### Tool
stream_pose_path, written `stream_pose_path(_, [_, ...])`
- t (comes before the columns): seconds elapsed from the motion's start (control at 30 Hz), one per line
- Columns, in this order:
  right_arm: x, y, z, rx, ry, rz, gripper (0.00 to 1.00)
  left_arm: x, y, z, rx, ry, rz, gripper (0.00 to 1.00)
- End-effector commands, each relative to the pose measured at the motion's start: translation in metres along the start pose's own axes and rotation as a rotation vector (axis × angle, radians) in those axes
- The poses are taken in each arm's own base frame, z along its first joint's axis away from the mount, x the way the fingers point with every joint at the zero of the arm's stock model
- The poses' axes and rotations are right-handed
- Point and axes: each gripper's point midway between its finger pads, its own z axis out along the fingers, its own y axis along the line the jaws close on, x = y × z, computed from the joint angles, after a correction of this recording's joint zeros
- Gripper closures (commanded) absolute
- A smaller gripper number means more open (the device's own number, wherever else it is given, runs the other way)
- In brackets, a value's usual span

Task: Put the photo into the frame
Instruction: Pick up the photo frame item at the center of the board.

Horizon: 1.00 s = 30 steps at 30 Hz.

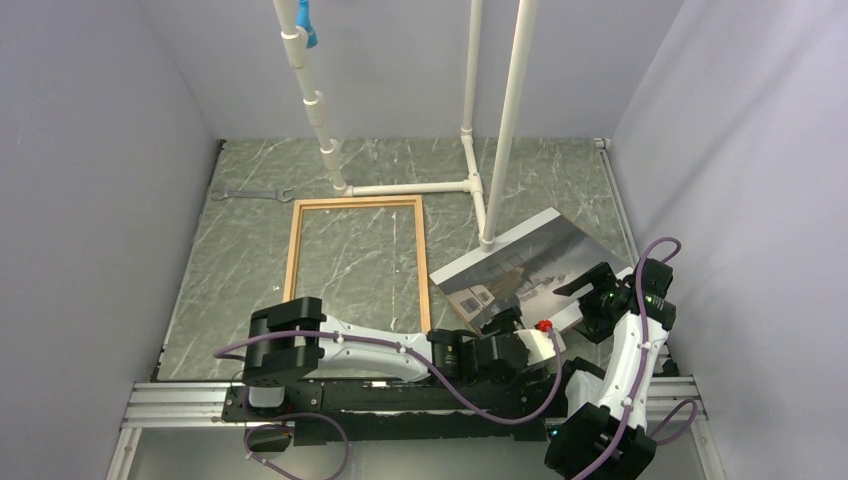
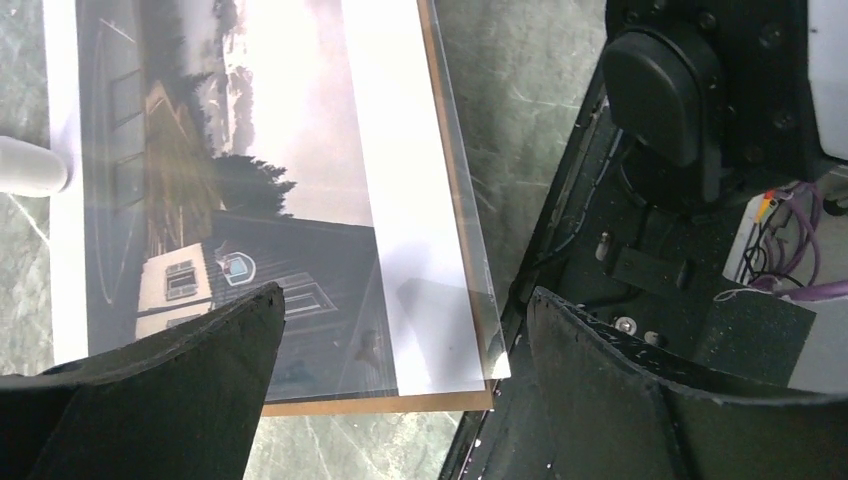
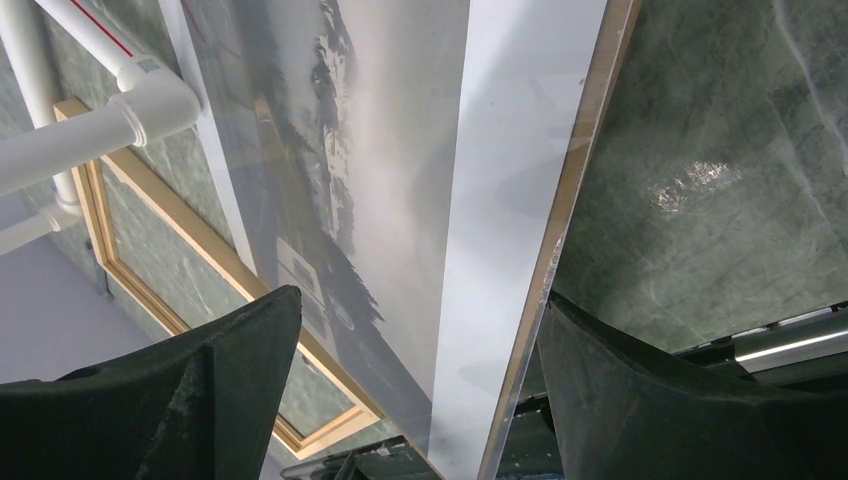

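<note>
The frame (image 1: 293, 260) of light wooden strips lies flat at the table's middle; most of it shows in the right wrist view (image 3: 130, 230). To its right lies the photo (image 1: 530, 262), picture side up, on a brown backing panel (image 2: 380, 405) and under a clear sheet (image 2: 470, 230). My left gripper (image 1: 512, 335) is open, its jaws straddling the near corner of this stack (image 2: 400, 320). My right gripper (image 1: 590, 290) is open too (image 3: 420, 320). The photo (image 3: 400, 150) runs between its fingers, with the stack's brown edge (image 3: 580, 180) close beside the right finger.
A white pipe structure (image 1: 470, 185) stands behind the frame and photo, one foot (image 1: 487, 240) right at the photo's far edge. A grey wrench (image 1: 250, 194) lies at the back left. Grey walls close in both sides. An aluminium rail (image 1: 180, 400) runs along the near edge.
</note>
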Motion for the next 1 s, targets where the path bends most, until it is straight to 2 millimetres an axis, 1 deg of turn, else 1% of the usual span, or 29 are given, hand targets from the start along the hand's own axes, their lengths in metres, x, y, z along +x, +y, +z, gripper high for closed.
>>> stream_pose_path(0.0, [-0.01,0.035,-0.009,-0.153,-0.027,-0.036,0.12,-0.014,0.008,-0.001,-0.057,-0.023,-0.002,0.06])
stream_pose_path(0.23, [-0.008,0.033,-0.008,-0.151,-0.023,-0.035,0.12,-0.012,0.017,0.0,-0.087,-0.019,-0.021,0.13])
stream_pose_path(0.33, [-0.008,0.032,-0.008,-0.148,-0.024,-0.037,0.12,-0.011,0.02,-0.002,-0.083,-0.019,-0.028,0.21])
stream_pose_path(0.37, [-0.008,0.031,-0.007,-0.146,-0.022,-0.036,0.12,-0.011,0.02,-0.003,-0.075,-0.021,-0.03,0.22])
stream_pose_path(0.43, [-0.007,0.031,-0.006,-0.147,-0.02,-0.036,0.12,-0.013,0.019,-0.004,-0.066,-0.028,-0.03,0.22])
stream_pose_path(0.57, [-0.007,0.03,-0.006,-0.147,-0.02,-0.036,0.12,-0.011,0.024,-0.006,-0.092,-0.02,-0.031,0.21])
stream_pose_path(0.7, [-0.007,0.03,-0.006,-0.144,-0.022,-0.04,0.12,-0.017,0.028,-0.012,-0.083,-0.047,-0.048,0.22])
stream_pose_path(0.87, [-0.006,0.026,-0.004,-0.135,-0.021,-0.042,0.12,-0.016,0.035,-0.011,-0.069,-0.048,-0.082,0.29])
stream_pose_path(0.97, [-0.005,0.024,-0.002,-0.129,-0.02,-0.047,0.11,-0.015,0.04,-0.011,-0.065,-0.048,-0.1,0.4])
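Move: The photo's near corner, with a clear cover sheet overhanging it, lies roughly 5 cm back and 3 cm left of the left hand, about 2 cm lower; the photo's middle is some 16 cm straight ahead. The white pipe's foot stands about 22 cm ahead and 9 cm left, and the empty wooden frame is centred some 14 cm ahead and 32 cm left. From the right hand that corner is about 14 cm back and 12 cm left, about 3 cm lower. The left hand's base-side finger pushes in on the overhanging edge of the clear sheet near the photo's near corner, while the other finger stays over the photo. The hand creeps forward about 1.5 cm and some 1 cm left, level, and the fingers close by roughly a quarter without shutting. ##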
